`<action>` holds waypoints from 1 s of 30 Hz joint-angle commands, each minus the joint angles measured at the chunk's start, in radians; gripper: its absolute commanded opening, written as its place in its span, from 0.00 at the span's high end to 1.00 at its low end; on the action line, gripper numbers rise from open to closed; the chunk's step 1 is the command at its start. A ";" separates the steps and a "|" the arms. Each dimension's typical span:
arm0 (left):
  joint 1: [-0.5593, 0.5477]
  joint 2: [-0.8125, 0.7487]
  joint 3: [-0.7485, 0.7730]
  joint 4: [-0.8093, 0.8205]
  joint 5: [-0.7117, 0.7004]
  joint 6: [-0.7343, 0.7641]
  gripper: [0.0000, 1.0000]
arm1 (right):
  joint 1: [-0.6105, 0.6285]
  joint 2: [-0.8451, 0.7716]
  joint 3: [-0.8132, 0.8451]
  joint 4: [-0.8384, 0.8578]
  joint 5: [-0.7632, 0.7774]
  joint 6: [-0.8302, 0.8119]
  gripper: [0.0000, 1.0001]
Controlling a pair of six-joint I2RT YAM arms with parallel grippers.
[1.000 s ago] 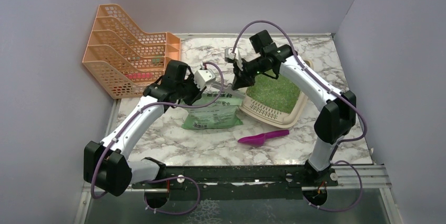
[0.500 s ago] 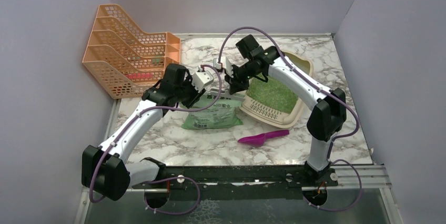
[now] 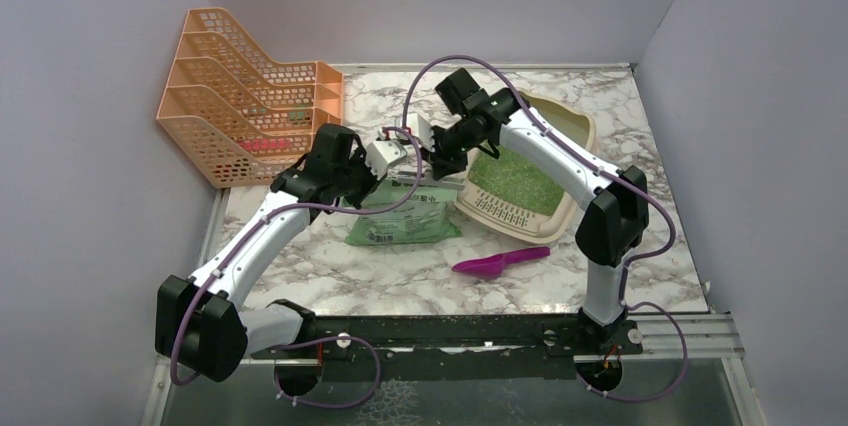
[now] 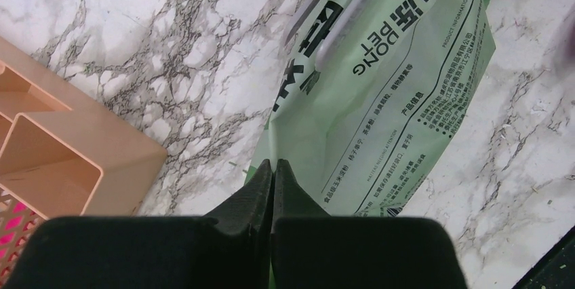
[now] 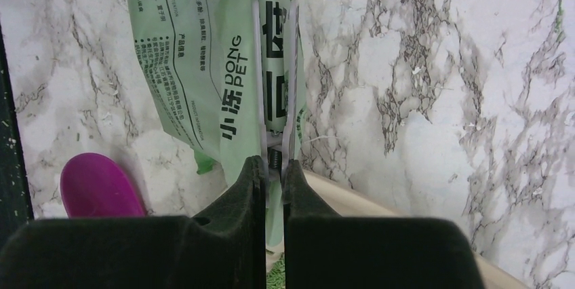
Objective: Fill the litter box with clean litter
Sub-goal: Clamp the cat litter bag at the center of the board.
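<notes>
The green bag of clean litter (image 3: pixel 405 214) lies on the marble left of the beige litter box (image 3: pixel 510 214), its top end raised toward both grippers. Green granules (image 3: pixel 520 178) cover the floor of the litter box. My left gripper (image 4: pixel 273 162) is shut on the bag's (image 4: pixel 380 99) thin edge, and a sliver of green film shows between the fingers. My right gripper (image 5: pixel 273 163) is shut on the grey spring clip (image 5: pixel 293 65) that runs across the bag (image 5: pixel 196 51). The box's rim (image 5: pixel 380 207) lies just under the right fingers.
A magenta scoop (image 3: pixel 500 263) lies on the table in front of the litter box, and shows in the right wrist view as the scoop (image 5: pixel 98 187) at lower left. The orange mesh rack (image 3: pixel 240 96) stands at the back left, its corner (image 4: pixel 61 160) close to my left gripper.
My right gripper has turned a little at the bag's top end. The left arm has shifted only slightly.
</notes>
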 commanded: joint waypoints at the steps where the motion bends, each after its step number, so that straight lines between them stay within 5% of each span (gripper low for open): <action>1: 0.004 -0.008 0.003 0.008 0.020 0.014 1.00 | 0.045 0.042 0.016 -0.051 0.062 -0.033 0.92; 11: 0.004 -0.039 0.001 0.011 0.030 0.019 1.00 | 0.099 0.068 0.054 -0.016 0.142 0.016 0.69; 14: 0.004 -0.045 -0.001 0.011 0.027 0.023 1.00 | 0.095 0.005 -0.021 0.108 0.148 0.063 0.65; 19: 0.004 -0.054 -0.004 0.013 0.040 0.034 1.00 | 0.029 -0.101 -0.137 0.276 0.044 0.104 0.48; 30: 0.004 -0.051 0.003 0.012 0.071 0.039 1.00 | -0.078 -0.255 -0.365 0.500 -0.270 0.112 0.44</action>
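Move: The right fingers still hold the clip, its middle about 2 cm below them and 1 cm to the left, on the cat litter bag's mouth. The bag's body is centred some 4 cm back, 5 cm left and 8 cm below; the litter box lies about 19 cm right, 2 cm ahead and 13 cm below. From the left hand, pinching the bag's other top corner, the clip is roughly 13 cm right and 5 cm ahead, about level in height. The right fingers open off the clip, then lift up and right some 3 cm; the left keeps its pinch. ##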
